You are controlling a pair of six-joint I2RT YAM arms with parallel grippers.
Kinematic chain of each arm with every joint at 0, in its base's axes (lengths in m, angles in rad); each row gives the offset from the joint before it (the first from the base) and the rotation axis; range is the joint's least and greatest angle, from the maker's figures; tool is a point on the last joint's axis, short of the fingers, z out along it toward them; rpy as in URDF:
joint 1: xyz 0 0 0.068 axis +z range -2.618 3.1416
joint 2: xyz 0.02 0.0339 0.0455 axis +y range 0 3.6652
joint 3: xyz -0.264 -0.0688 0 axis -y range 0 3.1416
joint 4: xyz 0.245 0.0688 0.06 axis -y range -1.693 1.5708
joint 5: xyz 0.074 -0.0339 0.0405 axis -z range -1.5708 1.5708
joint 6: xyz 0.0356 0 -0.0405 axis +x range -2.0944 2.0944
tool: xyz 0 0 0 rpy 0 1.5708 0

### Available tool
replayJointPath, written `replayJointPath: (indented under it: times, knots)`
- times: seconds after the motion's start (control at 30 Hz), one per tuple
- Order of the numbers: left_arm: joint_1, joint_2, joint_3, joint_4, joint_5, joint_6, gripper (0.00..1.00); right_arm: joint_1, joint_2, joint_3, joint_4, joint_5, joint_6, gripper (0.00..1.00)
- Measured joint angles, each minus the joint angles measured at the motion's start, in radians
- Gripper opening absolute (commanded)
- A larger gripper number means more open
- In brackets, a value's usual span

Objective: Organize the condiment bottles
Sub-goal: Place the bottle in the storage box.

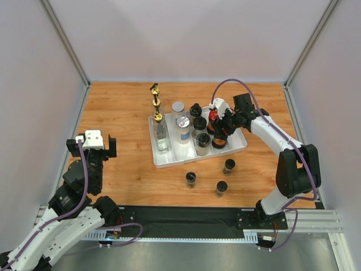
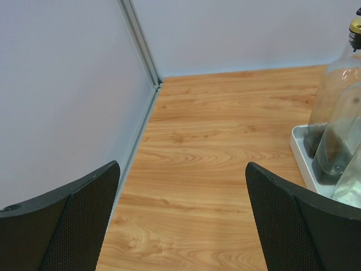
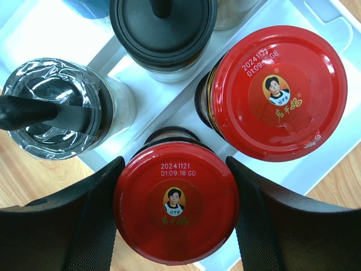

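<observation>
My right gripper (image 3: 176, 217) is shut on a red-lidded dark jar (image 3: 176, 195), its pads against both sides of the lid, at the front edge of the white tray (image 1: 169, 162). From above, this gripper (image 1: 215, 118) sits over that jar (image 1: 213, 115). A second red-lidded jar (image 3: 279, 93) stands close beside it in the same compartment. Black-capped jars (image 1: 199, 124), silver-lidded jars (image 1: 183, 124) and gold-spouted clear bottles (image 1: 160, 132) fill the other compartments. Three small black-capped spice jars (image 1: 191, 179) (image 1: 221, 187) (image 1: 229, 166) stand on the wood in front of the tray. My left gripper (image 1: 96, 144) hangs open and empty at the left.
The left wrist view shows bare wood between the open fingers (image 2: 79, 220), the left wall's metal rail (image 2: 141, 113) close by, and the tray's corner (image 2: 299, 148) with clear bottles (image 2: 335, 96) at the right. Grey walls enclose the table on three sides.
</observation>
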Motion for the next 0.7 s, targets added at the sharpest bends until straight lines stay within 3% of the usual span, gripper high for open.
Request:
replayJointPath:
  times: [0.2,0.53,0.57,0.7]
  knots:
    - [0.0,0.0,0.0,0.0,0.0,0.0,1.0,0.0,-0.015,-0.016,0.006,0.005,-0.006,0.77]
    - [0.0,0.0,0.0,0.0,0.002,0.0,1.0,0.0,-0.105,-0.029,0.026,0.009,-0.007,0.88]
    - [0.0,0.0,0.0,0.0,0.003,0.0,1.0,0.0,-0.108,-0.029,0.027,0.01,-0.006,1.0]
    - [0.0,0.0,0.0,0.0,0.004,0.0,1.0,0.0,-0.117,-0.029,0.03,0.01,-0.006,1.0]
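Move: The right hand already has the second red-lidded jar pinched by its lid, down in the right end of the storage box, the jar's middle straight under the finger pads, some 4 cm lower. At about that height too, the other red-lidded jar stands 7 cm ahead and 3 cm left, the film-wrapped black-lid jar 8 cm left and 3 cm back, and a black-lid jar 9 cm left and 4 cm ahead. For the left hand, the gripped jar is roughly 47 cm right, 14 cm ahead and 23 cm below. The right hand first holds still at the jar, then spreads its fingers from about two-thirds to fully open, letting go of the red lid on both sides. Already loosening, it backs off barely half a centimetre and then climbs nearly straight up by about 3.5 cm, away from the jar and the box, the wrist tipping the fingertips up some 5 degrees while the fingers go on widening. ##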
